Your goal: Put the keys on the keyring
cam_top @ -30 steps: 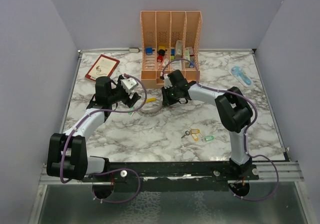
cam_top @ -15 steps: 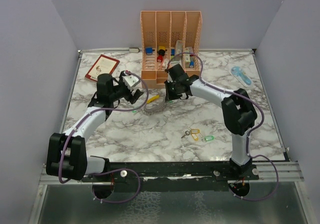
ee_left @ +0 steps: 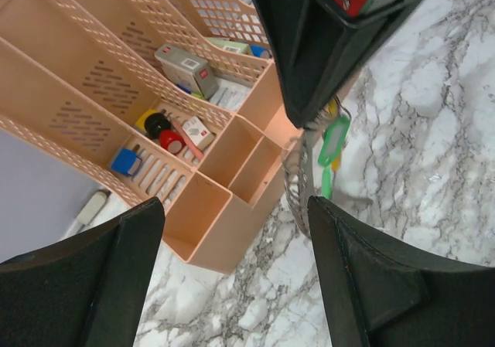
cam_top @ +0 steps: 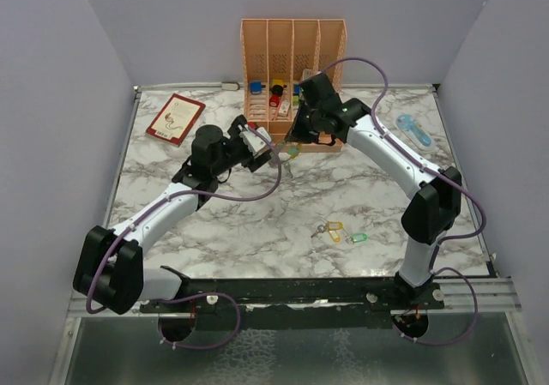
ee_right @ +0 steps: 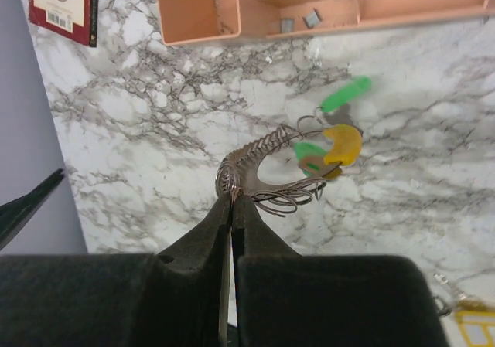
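My right gripper (ee_right: 232, 193) is shut on the keyring (ee_right: 259, 155), a coiled silver wire loop lifted off the table. Keys with green and yellow heads (ee_right: 332, 147) hang on the ring's far side, and one green key (ee_right: 346, 93) sticks out beyond them. From above, the right gripper (cam_top: 297, 138) hangs just in front of the organizer with the keys (cam_top: 292, 153) dangling under it. My left gripper (cam_top: 260, 141) is open just left of the ring. Its wrist view shows the ring (ee_left: 300, 178) and a green key (ee_left: 334, 141) past its right finger (ee_left: 387, 285). Three more keys (cam_top: 333, 230) lie loose at the front right.
An orange slotted organizer (cam_top: 292, 51) with small blocks and boxes stands at the back middle, close behind both grippers. A red book (cam_top: 175, 117) lies at the back left. A pale blue object (cam_top: 412, 129) lies at the back right.
The right gripper closed on the keyring and lifted it nearly straight up. The left gripper moved to the right, still open.
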Controlling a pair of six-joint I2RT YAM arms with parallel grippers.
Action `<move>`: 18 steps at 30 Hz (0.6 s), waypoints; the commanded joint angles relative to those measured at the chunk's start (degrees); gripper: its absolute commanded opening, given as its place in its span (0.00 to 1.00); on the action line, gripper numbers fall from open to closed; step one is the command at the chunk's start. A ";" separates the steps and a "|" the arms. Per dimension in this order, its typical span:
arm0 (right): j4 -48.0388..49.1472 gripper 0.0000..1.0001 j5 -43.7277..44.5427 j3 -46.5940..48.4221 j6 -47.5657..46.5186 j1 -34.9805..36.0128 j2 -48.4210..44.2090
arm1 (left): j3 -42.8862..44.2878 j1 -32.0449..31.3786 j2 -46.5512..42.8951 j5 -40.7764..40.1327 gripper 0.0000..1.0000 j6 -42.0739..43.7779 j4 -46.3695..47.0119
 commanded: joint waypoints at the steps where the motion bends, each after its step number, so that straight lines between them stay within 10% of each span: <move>1: -6.87 0.01 -0.33 1.17 13.80 0.21 -0.63 | -0.63 -1.83 -1.50 -7.01 0.78 0.96 6.87; 18: -19.33 0.01 -3.16 1.80 45.89 0.17 -0.18 | -4.59 -7.85 -2.62 -8.56 0.77 -1.84 14.65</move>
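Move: The keyring already hangs from the right fingers, its middle some 4 cm below and 1 cm back of them, in line sideways. The open left gripper's point is roughly 7 cm to the right hand's left, level fore-and-aft, 1 cm higher. From the left hand, the keyring lies about 7 cm right, 1 cm back and 5 cm below. The box's middle is 14 cm ahead of that hand, 7 cm right and 17 cm lower. Still pinching the keyring's coil, the right hand draws it back about 5 cm, away from the box and sinking a little, while rolling clockwise by some 30 degrees and tipping its fingers steeper towards the table. The left hand, wide open and holding nothing, edges right and upward a few centimetres, drifting slightly back, with its fingertips tilting up a little. ##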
